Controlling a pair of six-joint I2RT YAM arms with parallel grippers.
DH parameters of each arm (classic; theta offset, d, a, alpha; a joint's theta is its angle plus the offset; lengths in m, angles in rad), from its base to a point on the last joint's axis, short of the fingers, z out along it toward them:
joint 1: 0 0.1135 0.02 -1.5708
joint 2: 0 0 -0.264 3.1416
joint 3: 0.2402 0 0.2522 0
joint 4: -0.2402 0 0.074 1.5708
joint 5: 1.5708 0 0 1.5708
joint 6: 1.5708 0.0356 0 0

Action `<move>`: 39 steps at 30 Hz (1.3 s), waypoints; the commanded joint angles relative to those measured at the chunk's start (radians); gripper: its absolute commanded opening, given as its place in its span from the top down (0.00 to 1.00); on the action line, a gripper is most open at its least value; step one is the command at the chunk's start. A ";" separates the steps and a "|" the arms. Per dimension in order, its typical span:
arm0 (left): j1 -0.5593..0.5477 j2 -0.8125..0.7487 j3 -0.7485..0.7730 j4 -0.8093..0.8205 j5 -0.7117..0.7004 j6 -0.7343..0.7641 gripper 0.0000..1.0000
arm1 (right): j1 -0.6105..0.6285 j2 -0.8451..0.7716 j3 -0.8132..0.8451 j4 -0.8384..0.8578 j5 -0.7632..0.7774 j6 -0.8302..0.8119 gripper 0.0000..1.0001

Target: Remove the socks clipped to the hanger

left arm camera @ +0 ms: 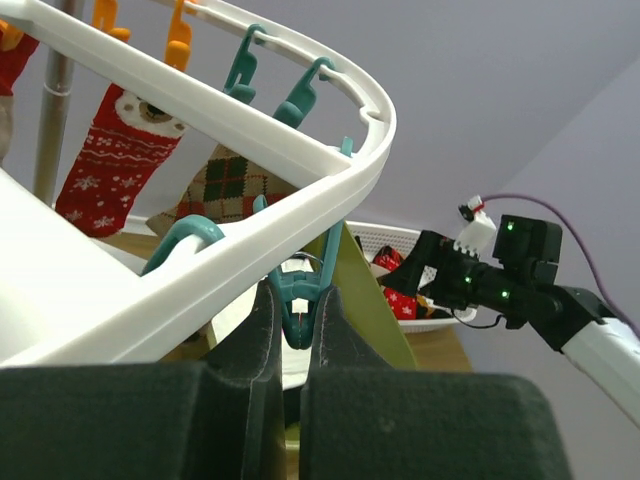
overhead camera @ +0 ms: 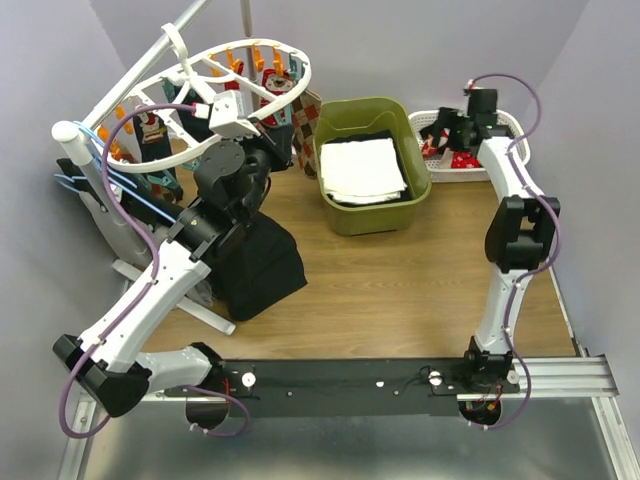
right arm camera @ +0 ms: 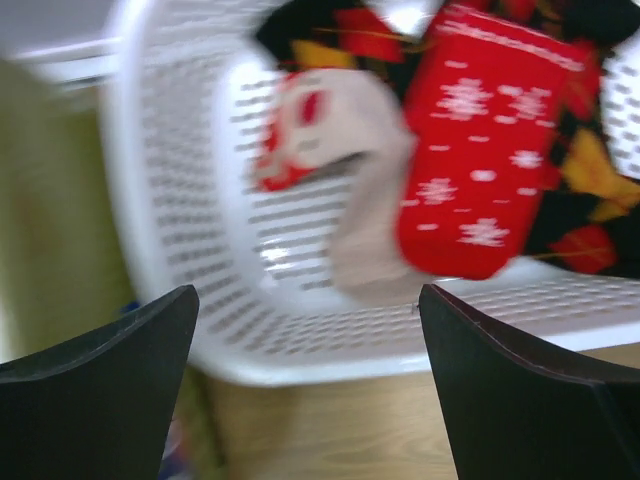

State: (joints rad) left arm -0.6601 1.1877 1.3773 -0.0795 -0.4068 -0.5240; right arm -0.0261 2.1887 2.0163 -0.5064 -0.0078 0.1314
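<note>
The white oval hanger (overhead camera: 300,85) hangs at the back left with orange and teal clips. A red sock (left arm camera: 110,165) and a plaid argyle sock (left arm camera: 235,185) still dangle from it. My left gripper (left arm camera: 298,325) is raised under the hanger's rim (left arm camera: 330,185), shut on a teal clip (left arm camera: 300,300) that carries no sock. My right gripper (right arm camera: 308,300) stands wide open just above the white mesh basket (right arm camera: 300,350), with nothing between its fingers. A red snowflake sock (right arm camera: 480,150) and a beige sock (right arm camera: 365,190) lie loose in that basket.
An olive green bin (overhead camera: 420,175) holding a folded white cloth (overhead camera: 362,168) stands between hanger and basket (overhead camera: 515,125). A large black garment (overhead camera: 258,265) lies beneath the left arm. The hanger's stand and pole (overhead camera: 110,200) occupy the left side.
</note>
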 commanded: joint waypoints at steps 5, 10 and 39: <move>0.013 -0.080 -0.069 -0.045 0.160 0.028 1.00 | 0.262 -0.470 -0.414 0.255 -0.363 -0.050 0.00; 0.051 -0.117 -0.070 -0.052 0.189 0.048 1.00 | 0.390 -0.592 -0.548 0.351 -0.500 -0.079 0.00; 0.323 0.153 0.192 -0.135 0.508 0.067 1.00 | 0.600 -0.274 -0.191 0.384 -0.267 -0.068 0.00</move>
State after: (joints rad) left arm -0.3531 1.3495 1.5810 -0.1825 0.0357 -0.4854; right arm 0.5758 1.8969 1.7798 -0.0937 -0.4042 0.0990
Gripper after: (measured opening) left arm 0.092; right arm 0.998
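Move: The brown checked sock on the hanger's right end is next for my right hand: about 41 cm to its left, 10 cm back and some 16 cm higher. A red patterned sock hangs roughly 8 cm left of that sock and 3 cm farther out. The green bin stands some 22 cm to my right hand's left, 3 cm back and lower; the white basket is just below, about 3 cm ahead and 5 cm right. From my left hand, the checked sock lies about 12 cm straight ahead and 10 cm down. I swing my empty right hand about 38 cm left from the basket, over the green bin, rising some 15 cm and drawing back, then ease about 6 cm forward towards the checked sock. Its fingers stay wide open and turn some 55 degrees counter-clockwise. My left hand keeps its closed grip on the teal clip at the hanger's rim, easing back slightly, then carrying the rim forward and turning slightly clockwise. ##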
